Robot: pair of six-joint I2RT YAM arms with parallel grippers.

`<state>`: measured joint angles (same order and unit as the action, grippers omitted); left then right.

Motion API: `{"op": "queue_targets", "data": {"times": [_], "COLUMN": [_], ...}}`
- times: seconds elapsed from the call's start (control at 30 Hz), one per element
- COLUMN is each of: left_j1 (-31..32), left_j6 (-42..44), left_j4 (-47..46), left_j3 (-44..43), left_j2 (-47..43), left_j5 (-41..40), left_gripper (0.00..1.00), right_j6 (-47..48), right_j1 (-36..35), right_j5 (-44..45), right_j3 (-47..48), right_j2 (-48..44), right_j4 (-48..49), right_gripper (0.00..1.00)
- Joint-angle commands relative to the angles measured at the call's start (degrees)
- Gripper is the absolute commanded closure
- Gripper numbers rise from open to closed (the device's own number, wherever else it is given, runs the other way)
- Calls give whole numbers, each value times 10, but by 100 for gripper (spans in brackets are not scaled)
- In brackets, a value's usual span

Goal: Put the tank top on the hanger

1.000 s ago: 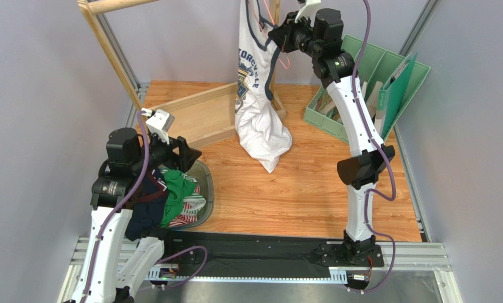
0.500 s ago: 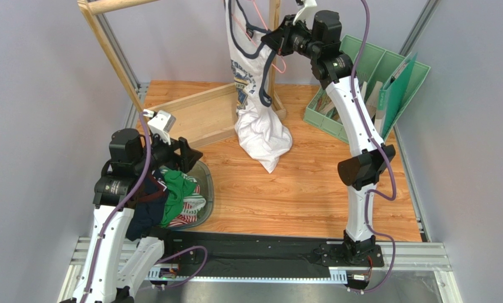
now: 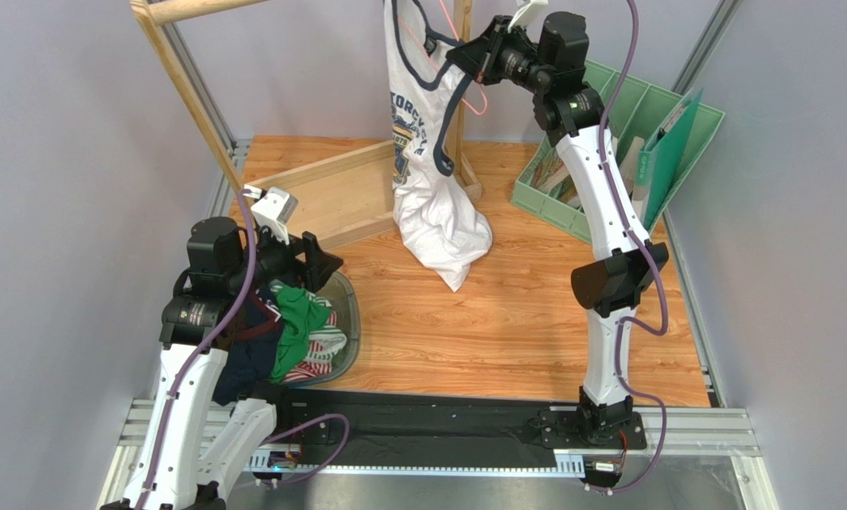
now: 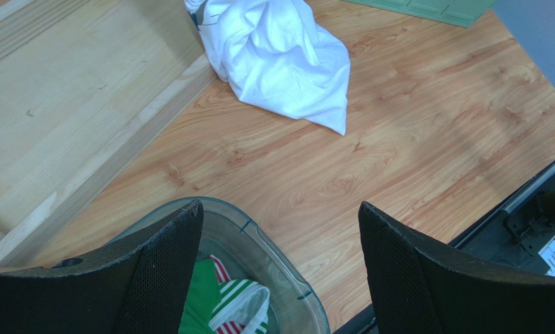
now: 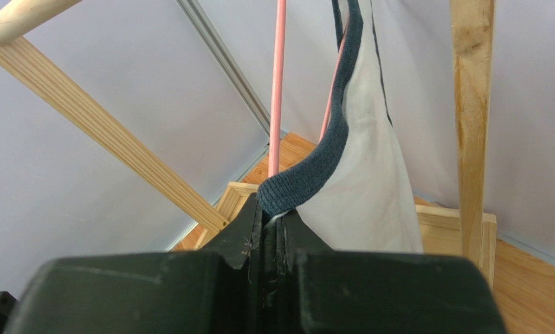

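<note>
The white tank top (image 3: 422, 159) with navy trim hangs from the top of the view, its lower end bunched on the table (image 4: 280, 59). The thin pink hanger (image 3: 472, 80) shows beside its upper part, and as a pink wire in the right wrist view (image 5: 278, 83). My right gripper (image 3: 462, 55) is raised high and shut on the tank top's navy trim (image 5: 315, 167), right next to the pink wire. My left gripper (image 4: 280, 257) is open and empty, hovering over the clear bin (image 4: 287, 271) at the near left.
A wooden rack frame (image 3: 188, 80) with a flat wooden base (image 3: 337, 191) stands at the back left; one post (image 5: 472, 104) rises right of the tank top. The bin (image 3: 345, 292) holds green, striped and dark garments. A green file organiser (image 3: 635, 138) stands at the back right.
My right gripper has shifted the navy trim only slightly, so the tank top's upper part has moved only a little beside the hanger. The left arm has barely moved.
</note>
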<state>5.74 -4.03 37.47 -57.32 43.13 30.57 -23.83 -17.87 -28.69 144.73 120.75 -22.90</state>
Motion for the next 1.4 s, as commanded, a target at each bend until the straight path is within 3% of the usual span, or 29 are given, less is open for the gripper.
{"op": "queue_targets", "data": {"times": [0.0, 0.17, 0.6, 0.7, 0.73, 0.8, 0.83, 0.93, 0.97, 1.17, 1.37], "left_j1": [-4, -4, -4, -4, -4, -4, -4, -4, -4, 10, 129], "left_j6": [-1, -2, -7, -8, -8, -9, -9, -12, -14, -44, -62], "left_j4": [-11, -11, -21, -23, -26, -30, -32, -42, -47, -105, -141], "left_j3": [-3, 2, 18, 19, 19, 19, 19, 19, 19, 29, 5], "left_j2": [-2, -3, -10, -9, -7, -5, -2, 7, 10, 50, 142], "left_j5": [6, 10, 9, 10, 10, 11, 12, 15, 22, 15, -82], "left_gripper": [14, 14, 14, 14, 13, 13, 12, 12, 12, 12, 12], "right_j6": [-28, -42, -27, -14, -10, -3, 1, 19, 26, 86, 119], "right_j1": [0, 10, 11, 11, 11, 11, 11, 11, 11, 11, 11], "right_j5": [-16, -34, -16, -4, -2, 1, 0, 17, 26, 148, 309], "right_j3": [1, 32, -41, -52, -54, -57, -56, -57, -57, -73, -145], "right_j2": [4, 36, -9, -24, -28, -32, -37, -51, -56, -104, -161], "right_j4": [52, 31, 25, 23, 23, 20, 19, 11, 7, -38, -41], "right_gripper": [100, 100, 98, 73, 58, 45, 32, 18, 1, 0, 0]}}
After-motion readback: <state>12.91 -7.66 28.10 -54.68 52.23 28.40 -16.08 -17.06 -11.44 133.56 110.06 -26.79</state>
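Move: The right hand already pinches the tank top's navy-edged right shoulder strap, with the hanger's right end about 4 cm to its right and 7 cm below, roughly level with it in reach. The tank top's hanging body is centred some 8 cm left, 1 cm ahead and 20 cm down; the right rack post stands about 15 cm ahead and 2 cm right. From the empty left hand the hanger's right end is some 28 cm ahead, 23 cm right and 10 cm higher. Downward first, about 5 cm and slightly forward, tipping a little down, the right hand brings the pinched strap onto the hanger's right arm and pauses. Its fingers then open wide, let go of the strap and draw off some 7 cm right while rising and turning clockwise. Late on, the open, empty left hand eases forward, right and down towards the tank top, a few centimetres each way. ##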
